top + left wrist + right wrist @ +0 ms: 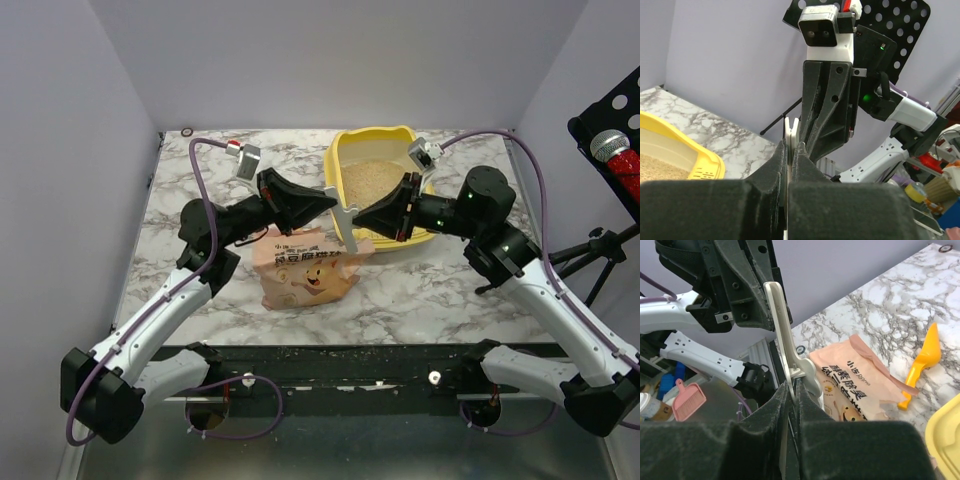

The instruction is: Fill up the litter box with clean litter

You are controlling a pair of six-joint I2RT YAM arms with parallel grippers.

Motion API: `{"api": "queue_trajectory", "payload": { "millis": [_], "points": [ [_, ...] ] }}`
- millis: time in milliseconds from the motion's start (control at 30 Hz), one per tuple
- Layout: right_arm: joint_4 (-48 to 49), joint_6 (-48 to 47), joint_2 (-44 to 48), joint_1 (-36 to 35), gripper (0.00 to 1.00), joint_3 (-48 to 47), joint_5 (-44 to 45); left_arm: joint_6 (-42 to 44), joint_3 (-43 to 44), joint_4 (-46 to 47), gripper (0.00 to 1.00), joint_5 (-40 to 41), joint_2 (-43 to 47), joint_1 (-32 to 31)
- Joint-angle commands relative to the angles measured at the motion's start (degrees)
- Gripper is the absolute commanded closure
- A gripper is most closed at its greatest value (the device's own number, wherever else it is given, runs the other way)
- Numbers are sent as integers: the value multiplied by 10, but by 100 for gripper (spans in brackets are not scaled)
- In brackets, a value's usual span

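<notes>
A flat cream plastic piece hangs in the air between both grippers, above the pinkish-tan bag (300, 270). My left gripper (333, 200) is shut on one end (791, 127) of it. Facing it, my right gripper (358, 220) stands shut on the same piece, which lies between its fingers in the right wrist view (792, 385). Behind them sits the yellow litter box (400, 131), with beige clean litter (375, 178) covering its floor. Its corner (700, 165) and litter (660, 167) also show in the left wrist view.
An orange scoop (925, 360) lies on the marble table beside the bag (860, 385). A black stand with a red microphone (612, 150) rises at the right, off the table. Walls close in the left, back and right sides.
</notes>
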State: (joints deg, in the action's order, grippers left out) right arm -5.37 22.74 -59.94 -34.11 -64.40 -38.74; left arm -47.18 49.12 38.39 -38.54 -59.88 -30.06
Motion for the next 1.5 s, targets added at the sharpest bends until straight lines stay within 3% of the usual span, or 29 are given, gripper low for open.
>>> {"api": "queue_trajectory", "payload": {
  "millis": [0, 167, 433, 1000, 1467],
  "points": [
    [-32, -18, -4, -6, 73, -18, -1, 33, -3, -11, 100, -23, 24, -1],
    [-62, -40, 15, -6, 48, -29, 11, 46, -8, -38, 100, -27, 46, -1],
    [-96, -98, 53, -6, 37, -34, -28, 39, -18, -51, 100, -43, 73, -1],
    [-60, -96, 16, -15, 35, -25, -127, -35, -30, 19, 100, -89, 70, -2],
    [-20, -79, -10, -49, 39, -22, -106, -38, -28, 24, 100, -94, 60, -2]
  ]
}}
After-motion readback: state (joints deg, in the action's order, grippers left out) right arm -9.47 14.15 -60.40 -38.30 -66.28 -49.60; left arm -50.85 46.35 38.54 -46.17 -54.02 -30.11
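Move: The white clip hangs by its upper end from the closed left fingertips, its middle some 4 cm below them, about 1 cm back and 2 cm to the right. From the right hand, whose fingers are still around its jaw end, that middle is about 2 cm left, 1 cm up and level fore-and-aft. From the left hand, the litter bag is roughly 37 cm below, 3 cm back and 6 cm left; the litter box is about 19 cm ahead, 12 cm right and 35 cm below. Spread the right fingers wide to let go of the clip while the left keeps its pinch on the upper end and carries it about 5 cm back, turning slightly clockwise, then holds still. Draw the open right gripper back about 5 cm too, first easing right, then swinging in leftward with some 15 degrees counter-clockwise, so its fingers face the clip's jaw end from either side. ##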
